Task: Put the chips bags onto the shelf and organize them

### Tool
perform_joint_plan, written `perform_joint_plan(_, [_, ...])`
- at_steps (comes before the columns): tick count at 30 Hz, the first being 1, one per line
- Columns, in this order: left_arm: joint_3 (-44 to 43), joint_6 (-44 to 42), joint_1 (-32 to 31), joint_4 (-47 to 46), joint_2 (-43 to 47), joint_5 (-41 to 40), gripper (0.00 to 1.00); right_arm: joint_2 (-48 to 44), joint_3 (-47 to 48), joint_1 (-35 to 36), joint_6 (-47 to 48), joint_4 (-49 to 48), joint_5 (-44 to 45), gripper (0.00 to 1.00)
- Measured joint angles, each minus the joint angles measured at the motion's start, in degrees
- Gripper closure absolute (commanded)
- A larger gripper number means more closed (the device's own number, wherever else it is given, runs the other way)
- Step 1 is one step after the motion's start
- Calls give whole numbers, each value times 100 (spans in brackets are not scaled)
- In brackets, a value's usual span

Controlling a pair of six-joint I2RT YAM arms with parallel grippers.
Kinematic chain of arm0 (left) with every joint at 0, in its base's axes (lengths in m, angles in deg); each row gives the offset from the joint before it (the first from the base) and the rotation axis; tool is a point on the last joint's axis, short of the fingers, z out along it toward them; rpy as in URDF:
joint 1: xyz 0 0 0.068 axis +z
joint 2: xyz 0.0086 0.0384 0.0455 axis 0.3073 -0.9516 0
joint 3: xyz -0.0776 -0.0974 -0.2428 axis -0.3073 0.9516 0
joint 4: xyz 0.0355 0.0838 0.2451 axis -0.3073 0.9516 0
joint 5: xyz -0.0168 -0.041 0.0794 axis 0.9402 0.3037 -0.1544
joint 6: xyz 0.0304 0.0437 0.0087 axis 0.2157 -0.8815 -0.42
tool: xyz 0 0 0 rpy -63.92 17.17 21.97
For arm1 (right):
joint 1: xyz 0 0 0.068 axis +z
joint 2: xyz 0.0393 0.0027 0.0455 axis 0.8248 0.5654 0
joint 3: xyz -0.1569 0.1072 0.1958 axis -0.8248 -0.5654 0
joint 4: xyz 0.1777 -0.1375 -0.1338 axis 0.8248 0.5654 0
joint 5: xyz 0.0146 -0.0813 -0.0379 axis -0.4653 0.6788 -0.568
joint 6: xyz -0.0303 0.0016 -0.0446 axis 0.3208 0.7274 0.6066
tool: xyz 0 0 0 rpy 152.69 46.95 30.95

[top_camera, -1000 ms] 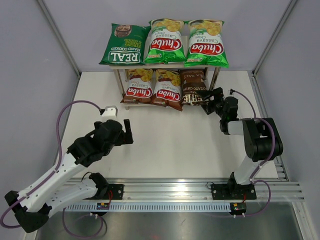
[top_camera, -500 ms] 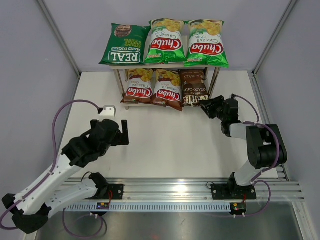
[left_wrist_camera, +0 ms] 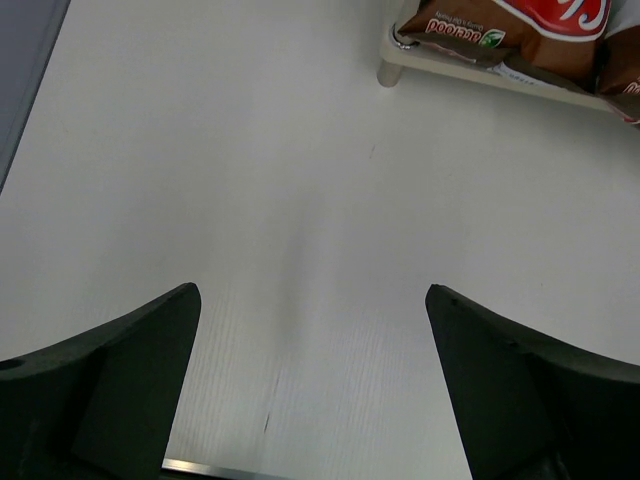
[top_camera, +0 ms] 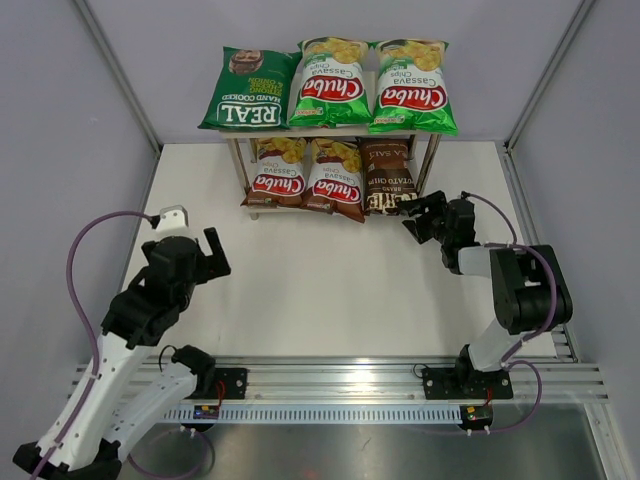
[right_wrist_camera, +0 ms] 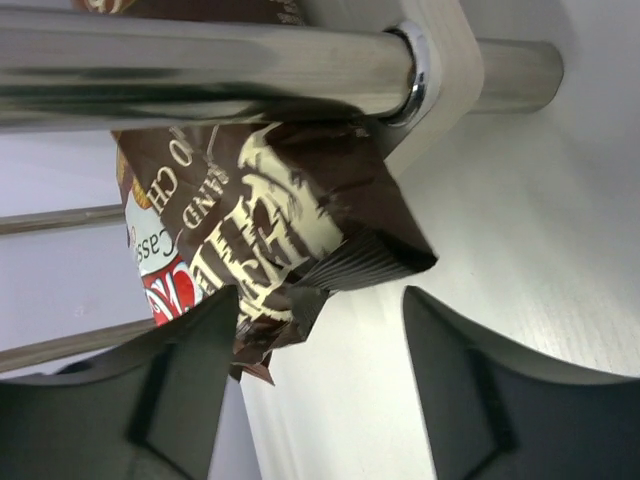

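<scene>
The shelf (top_camera: 428,158) stands at the back of the table. On its top board lie the dark green REAL bag (top_camera: 248,90) and two bright green Chuba bags (top_camera: 330,82) (top_camera: 412,87). On its lower board lie two brown-red Chuba bags (top_camera: 278,172) (top_camera: 336,179) and the dark brown bag (top_camera: 388,176). My right gripper (top_camera: 416,214) is opening just off the dark brown bag's (right_wrist_camera: 290,220) near corner, holding nothing. My left gripper (top_camera: 208,252) is open and empty over bare table at the left; a brown-red bag's corner (left_wrist_camera: 500,22) shows at the top of its wrist view.
A silver shelf leg (right_wrist_camera: 200,60) and the lower board's corner (right_wrist_camera: 445,70) fill the top of the right wrist view. Grey walls enclose the table on three sides. A metal rail (top_camera: 340,385) runs along the near edge.
My left arm has drawn back toward the near left, away from the shelf. My right gripper has pulled slightly back from the dark brown bag and is opening again.
</scene>
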Motion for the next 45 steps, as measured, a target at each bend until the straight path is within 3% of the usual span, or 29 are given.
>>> perform_joint_plan(3, [24,-55,144,-90,168,50,1,-343,-52,0,122,212,-9,14])
perform_joint_plan(5, [28,-85,203,-105,177,66,1,-686,-140,0,214,337,-20,1])
perform_joint_plan(10, [55,-219,459,-216,177,131,1,-1711,-306,0,776,1054,-20,1])
perform_joint_plan(16, [326,-470,1016,-544,243,610,1,-3617,-175,13,2221,3038,199,1])
perform_joint_plan(22, [907,-874,1233,-935,754,1161,1,-5248,848,15,3663,5372,597,1])
perform_joint_plan(27, [1224,-1154,1272,-1259,1475,1331,1,-6102,1589,17,4304,6730,752,0])
perform_joint_plan(34, [1447,-1410,1272,-1532,2494,1493,1,-7012,2363,20,4715,8220,1274,1])
perform_joint_plan(45, [1526,-1705,1272,-1735,3403,1744,1,-7239,2850,72,5580,8964,1958,1])
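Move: The dark chips bag's middle lies about 9 cm ahead of the right hand, 5 cm to its left and a couple of cm above it; its lower right corner is right at the fingers. The shelf's front right post stands some 4 cm ahead and 3 cm to the right of that hand, its middle about 10 cm higher. The nearer brown Chuba bag is about 12 cm left of the dark bag. From the left hand the dark bag is roughly 30 cm ahead, 37 cm right and 11 cm below. The right hand spreads its part-open fingers fully, comes free of the dark bag's lower right corner and draws back from the shelf about 27 cm while climbing some 25 cm and swinging 11 cm to the right, rolling its left side down by nearly 60 degrees and tipping its fingers up about 20. The left hand, empty and open, first eases slightly left and forward with a small dip, then rises and backs away from the shelf a few centimetres, tilting its fingers up some 30 degrees. ##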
